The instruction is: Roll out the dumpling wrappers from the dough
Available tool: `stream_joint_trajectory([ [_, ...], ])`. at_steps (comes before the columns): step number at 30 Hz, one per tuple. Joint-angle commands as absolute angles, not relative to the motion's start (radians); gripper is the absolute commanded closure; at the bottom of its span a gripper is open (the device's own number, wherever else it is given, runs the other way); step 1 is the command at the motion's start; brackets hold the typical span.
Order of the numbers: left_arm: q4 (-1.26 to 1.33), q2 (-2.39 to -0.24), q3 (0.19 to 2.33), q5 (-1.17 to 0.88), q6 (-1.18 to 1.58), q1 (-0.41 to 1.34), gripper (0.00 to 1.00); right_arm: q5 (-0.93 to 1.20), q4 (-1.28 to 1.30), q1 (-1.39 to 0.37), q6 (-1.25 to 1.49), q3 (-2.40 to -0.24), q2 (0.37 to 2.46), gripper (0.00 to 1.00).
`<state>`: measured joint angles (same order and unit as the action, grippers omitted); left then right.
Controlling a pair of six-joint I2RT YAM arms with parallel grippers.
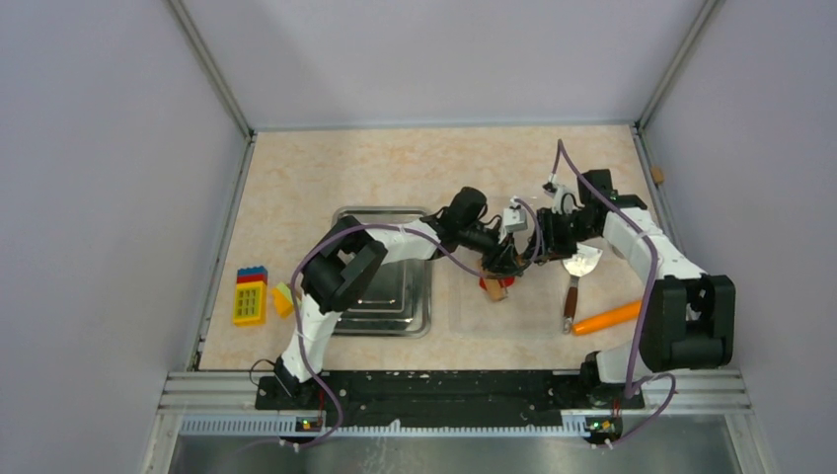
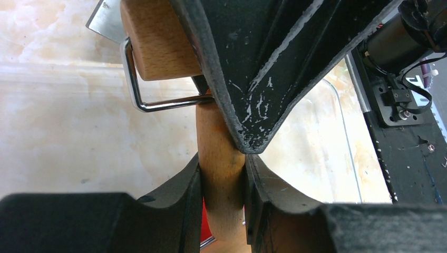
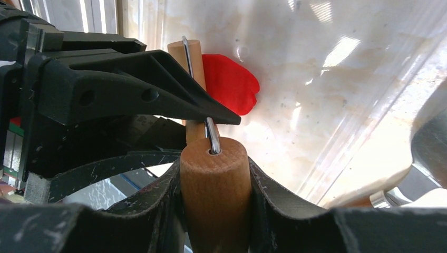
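A small wooden roller tool with a wire frame is held by both grippers over the clear mat. My left gripper (image 1: 500, 265) (image 2: 221, 163) is shut on its thin wooden handle (image 2: 221, 174). My right gripper (image 1: 538, 242) (image 3: 213, 168) is shut on a thick wooden roller drum (image 3: 213, 195), with the wire entering its end. The bright red dough (image 3: 229, 84) (image 1: 488, 283) lies flat on the mat just beyond the tool. A red sliver of the dough (image 2: 205, 221) shows behind the handle. The dumpling wrappers are out of view.
A steel tray (image 1: 380, 212) lies left of centre under the left arm. A metal spatula (image 1: 576, 272) and an orange carrot (image 1: 607, 318) lie to the right of the grippers. Toy blocks (image 1: 249, 301) sit at the left edge.
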<state>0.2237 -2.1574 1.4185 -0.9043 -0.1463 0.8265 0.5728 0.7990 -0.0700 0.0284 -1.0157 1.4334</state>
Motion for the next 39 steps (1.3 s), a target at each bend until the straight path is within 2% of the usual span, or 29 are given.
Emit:
stream_joint_trajectory([
  [1, 0.229, -2.138, 1.361, -0.878, -0.205, 0.811, 1.0, 0.387, 0.782, -0.123, 0.036, -0.999, 1.499, 1.0],
  [10, 0.209, -2.124, 1.323, -0.871, -0.215, 0.781, 1.0, 0.39, 0.747, -0.152, 0.057, -1.015, 1.55, 1.0],
  [20, 0.145, -1.956, 1.423, -0.922, -0.107, 0.749, 1.0, 0.669, 0.79, -0.158, 0.112, -1.22, 1.506, 1.0],
  [25, 0.224, -1.944, 1.457, -0.978, 0.046, 0.763, 1.0, 0.724, 0.834, -0.145, 0.133, -1.259, 1.452, 1.0],
  [39, 0.281, -2.159, 1.539, -0.862, 0.026, 0.781, 1.0, 0.515, 0.789, -0.091, 0.068, -1.16, 1.488, 1.0],
])
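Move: Just back-left of the left hand, which still holds the roller's handle, lies the red dough: about 4 cm left, 3 cm back and 5 cm below. From the right hand, which grips the small roller end, the dough is some 10 cm left, 5 cm back and 8 cm down. The spatula lies about 9 cm right and 7 cm back of the right hand; the metal tray is roughly 32 cm left of the left hand, level with it. Rolling leftward together some 3 cm while sinking about 1 cm, both hands push the long roller along the dough, then lift it about 8 cm, drifting forward. At the top they turn back to the right some 3 cm and start down again for another stroke. Both grips stay shut on the roller; the wrists tilt only slightly. ##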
